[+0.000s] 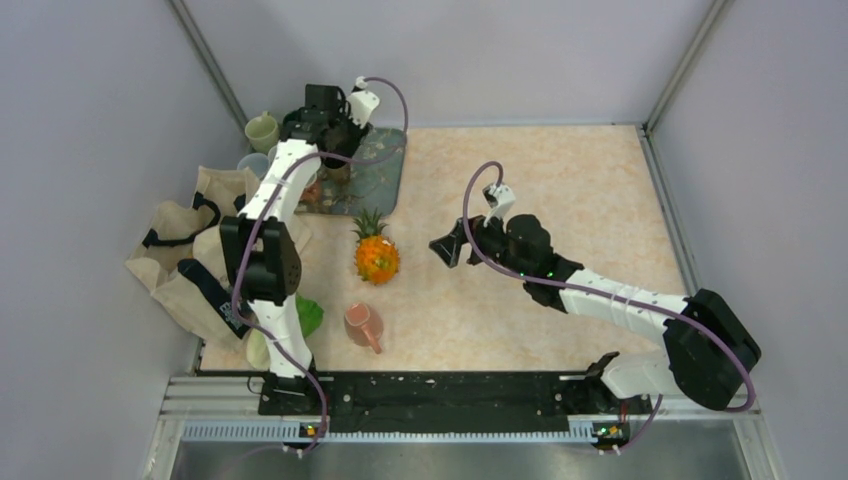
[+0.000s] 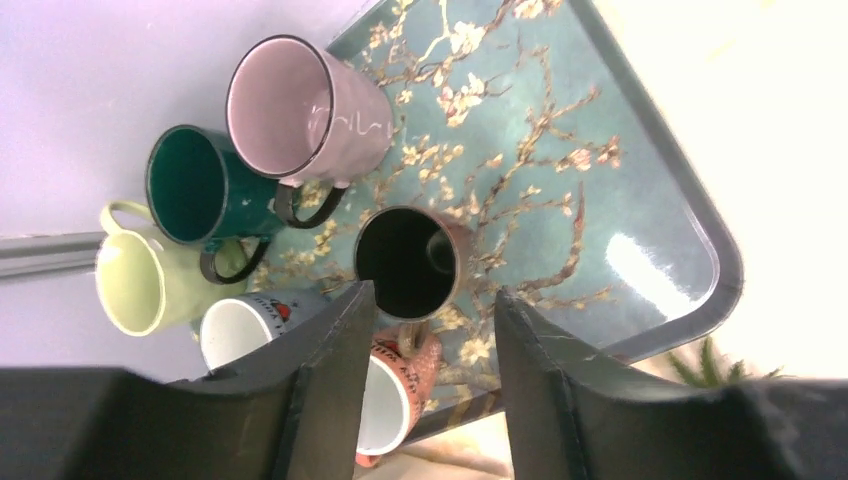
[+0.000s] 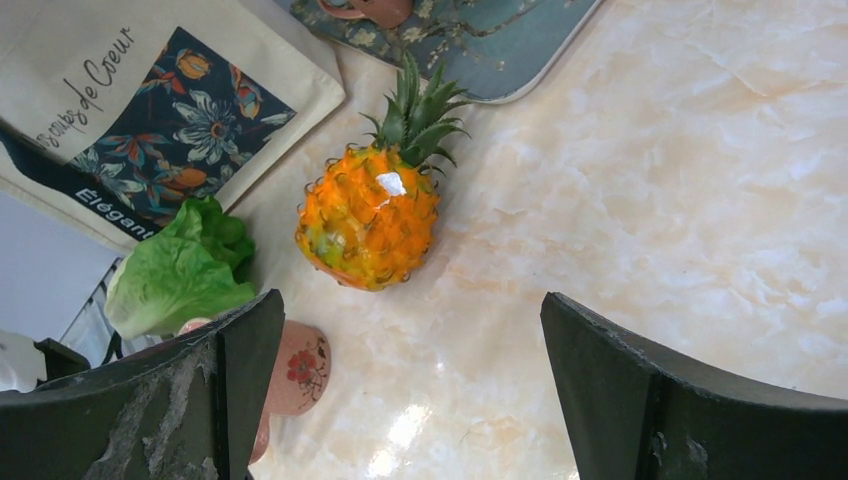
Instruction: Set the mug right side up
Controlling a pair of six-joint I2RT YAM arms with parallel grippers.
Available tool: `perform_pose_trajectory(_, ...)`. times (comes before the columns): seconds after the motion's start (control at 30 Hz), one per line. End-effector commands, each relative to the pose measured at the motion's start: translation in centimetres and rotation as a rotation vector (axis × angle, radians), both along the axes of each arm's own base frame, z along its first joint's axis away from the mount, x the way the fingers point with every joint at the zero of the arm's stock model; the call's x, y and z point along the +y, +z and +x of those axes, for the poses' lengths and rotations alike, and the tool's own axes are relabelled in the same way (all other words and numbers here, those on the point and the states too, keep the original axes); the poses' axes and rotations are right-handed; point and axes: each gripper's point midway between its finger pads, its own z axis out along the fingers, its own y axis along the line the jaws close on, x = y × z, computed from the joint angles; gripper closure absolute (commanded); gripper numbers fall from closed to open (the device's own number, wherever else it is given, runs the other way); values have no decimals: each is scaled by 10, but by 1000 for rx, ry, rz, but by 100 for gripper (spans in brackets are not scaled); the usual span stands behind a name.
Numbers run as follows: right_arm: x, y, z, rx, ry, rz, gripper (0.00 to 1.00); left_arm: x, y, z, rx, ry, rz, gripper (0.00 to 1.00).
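A mug with a dark inside (image 2: pixel 405 262) stands upright, mouth up, on the floral teal tray (image 2: pixel 640 200). My left gripper (image 2: pixel 432 290) hovers over it, partly open and closing; from above the left gripper (image 1: pixel 335 150) hides this mug. A pink mug with a red flower (image 1: pixel 362 325) rests on the table near the front; its mouth does not show. The same pink mug (image 3: pixel 290 365) sits half behind a finger of my right gripper (image 3: pixel 412 305). The right gripper (image 1: pixel 445 250) stands wide open over mid-table, holding nothing.
Several other mugs crowd the tray's left edge: lilac (image 2: pixel 300 110), dark green (image 2: pixel 200 190), pale green (image 2: pixel 145 280), and a red one. A toy pineapple (image 1: pixel 376 255), lettuce (image 1: pixel 305 315) and a tote bag (image 1: pixel 190 250) lie left of centre.
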Motion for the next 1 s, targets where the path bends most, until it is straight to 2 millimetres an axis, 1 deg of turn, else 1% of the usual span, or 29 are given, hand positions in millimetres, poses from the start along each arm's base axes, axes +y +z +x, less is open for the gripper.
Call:
perform_pose_trajectory(0.0, -4, 9, -2, -39, 0, -6, 1, -15, -7, -5, 8, -65, -6, 65)
perform_pose_trajectory(0.03, -5, 9, -2, -39, -4, -9, 1, -13, -16, -6, 28, -68, 11, 82)
perform_pose_trajectory(0.07, -6, 9, -2, -39, -7, -12, 1, -10, -26, -6, 53, -64, 32, 96)
perform_pose_trajectory(0.1, -7, 8, -2, -40, -9, -17, 1, -7, -37, -7, 80, -59, 53, 100)
perform_pose_trajectory(0.17, -8, 7, -1, -42, -16, -27, 1, -3, -60, -11, 141, -67, 112, 100)
perform_pose_trajectory(0.27, -11, 5, 0, -42, -27, -41, 1, 6, -88, -17, 212, -64, 226, 100)
perform_pose_trajectory(0.33, -11, 4, 0, -42, -25, -45, 1, 12, -100, -14, 227, -47, 266, 100)
perform_pose_trajectory(0.4, -11, 4, 0, -40, -24, -46, 1, 21, -113, -6, 228, -12, 305, 100)
perform_pose_trajectory(0.5, -11, 4, 0, -41, -26, -48, 1, 29, -121, 8, 211, 26, 336, 100)
perform_pose_trajectory(0.7, -13, 2, 2, -38, -38, -64, 1, 43, -130, 32, 173, 82, 366, 100)
perform_pose_trajectory(0.9, -14, 1, 4, -39, -46, -80, 1, 70, -138, 55, 149, 153, 403, 100)
perform_pose_trajectory(0.97, -14, 1, 5, -40, -48, -81, 1, 78, -133, 63, 128, 175, 395, 100)
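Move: The brown mug, upright on the tray, stands some 4 cm ahead of the left hand, about 4 cm to its left and roughly 14 cm below. From that hand the pink mug is about 15 cm ahead and 6 cm left, the dark green mug 14 cm ahead and 15 cm left, and the orange mug level with it and 12 cm left, all near tray height. From the right hand the brown mug lies about 30 cm ahead, 35 cm left and 13 cm below. Beside the brown mug's right side the left hand comes down about 15 cm, its part-open, empty fingers shutting completely at the start, while it rolls some 20 degrees, left side rising, and tips farther down. Near the tray it sweeps roughly 5 cm forward and left, bringing the closed fingertips against the mug's lower wall. The open right hand sinks about 2 cm. ##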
